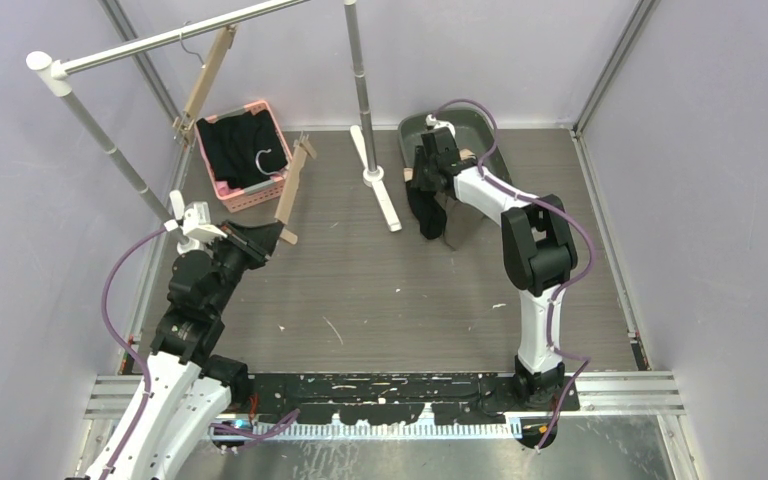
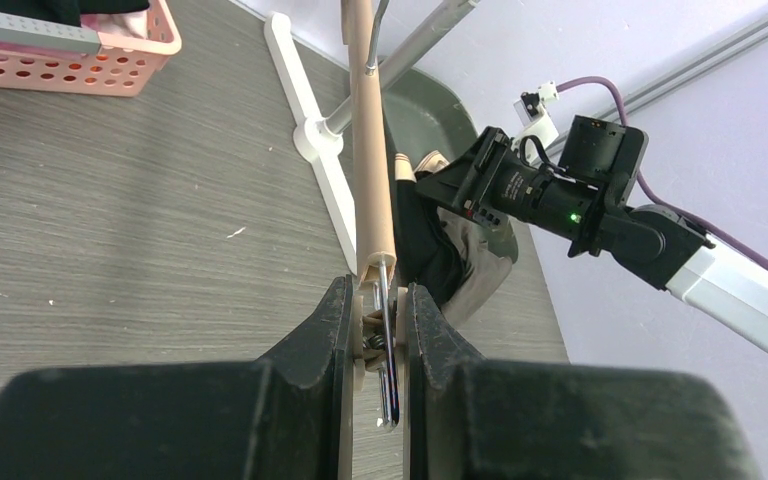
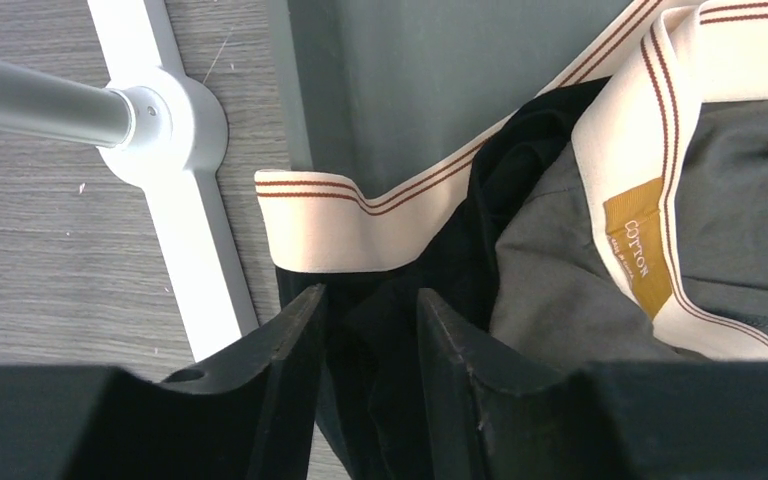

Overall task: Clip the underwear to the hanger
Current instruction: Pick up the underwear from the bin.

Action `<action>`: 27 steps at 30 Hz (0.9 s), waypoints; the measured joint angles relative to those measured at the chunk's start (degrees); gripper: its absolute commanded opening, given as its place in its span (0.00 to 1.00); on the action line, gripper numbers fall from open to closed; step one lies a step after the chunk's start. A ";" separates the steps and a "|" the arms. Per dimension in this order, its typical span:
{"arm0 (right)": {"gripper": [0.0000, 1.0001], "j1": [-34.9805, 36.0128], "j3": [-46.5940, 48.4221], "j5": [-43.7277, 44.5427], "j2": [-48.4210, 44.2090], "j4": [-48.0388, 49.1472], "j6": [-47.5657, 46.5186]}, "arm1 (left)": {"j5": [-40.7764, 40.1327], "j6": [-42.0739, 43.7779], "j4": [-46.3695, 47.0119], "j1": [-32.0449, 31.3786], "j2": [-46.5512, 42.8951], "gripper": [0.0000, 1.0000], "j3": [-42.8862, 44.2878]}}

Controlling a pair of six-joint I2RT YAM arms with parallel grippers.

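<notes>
A wooden hanger [image 1: 292, 190] with metal clips sticks up from my left gripper [image 1: 268, 240], which is shut on its clip end [image 2: 380, 335]; its bar [image 2: 368, 150] points toward the rack. The underwear [image 1: 428, 215], black and grey with a cream striped waistband [image 3: 340, 225], drapes over the near left edge of the green tray [image 1: 480, 125]. My right gripper [image 1: 430, 175] is above it, and its jaws [image 3: 370, 310] are closing on a fold of the black cloth. The left wrist view also shows the underwear [image 2: 425, 250] beyond the hanger.
The white rack foot [image 1: 375, 180] and its pole [image 1: 360, 80] stand just left of the tray. A pink basket [image 1: 222, 190] of dark clothes sits at the back left. Another wooden hanger [image 1: 205, 80] hangs on the rail above it.
</notes>
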 measured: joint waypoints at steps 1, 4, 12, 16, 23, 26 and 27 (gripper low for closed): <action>0.34 0.00 -0.35 -0.11 -0.22 0.37 0.31 | -0.02 0.00 -0.02 0.00 -0.09 0.00 0.00; 0.27 0.02 -0.63 -0.50 -0.33 1.03 0.59 | -0.15 0.00 -0.04 0.00 -0.13 0.00 0.00; 0.22 -0.22 -3.58 0.57 -1.29 0.94 0.79 | -0.59 0.02 -0.26 0.00 -0.35 0.00 0.00; 0.14 -0.24 -4.90 1.64 -3.93 0.55 0.66 | -0.59 0.04 -0.26 0.00 -0.35 0.00 0.00; 0.07 -0.24 -5.31 2.56 -10.23 0.68 0.28 | -0.61 0.04 -0.26 0.00 -0.37 0.00 0.00; 0.07 -0.24 -5.57 2.82 -11.87 0.72 0.11 | -0.61 0.04 -0.33 0.00 -0.50 0.00 -0.02; 0.07 -0.24 -5.88 2.91 -12.44 0.74 0.09 | -0.61 0.04 -0.33 0.00 -0.63 0.00 -0.02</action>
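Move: My right fingers are half open just over the black underwear; its middle lies about 3 cm back, level sideways and some 3 cm below. The grey underwear is about 9 cm to this hand's right and 1 cm back; the green bin's middle is 7 cm right and 6 cm ahead, the white stand foot about 9 cm left and 3 cm ahead, all 4 to 5 cm lower. From my left hand the black underwear lies roughly 32 cm right, 20 cm ahead and 22 cm below. I close my right fingers on the black cloth just behind its pale waistband, dipping about 1 cm and easing back and to the right some 2 cm as they draw together. With the pinch nearly shut I lift about 8 cm from that low point, the fingertips tilting up slightly. ##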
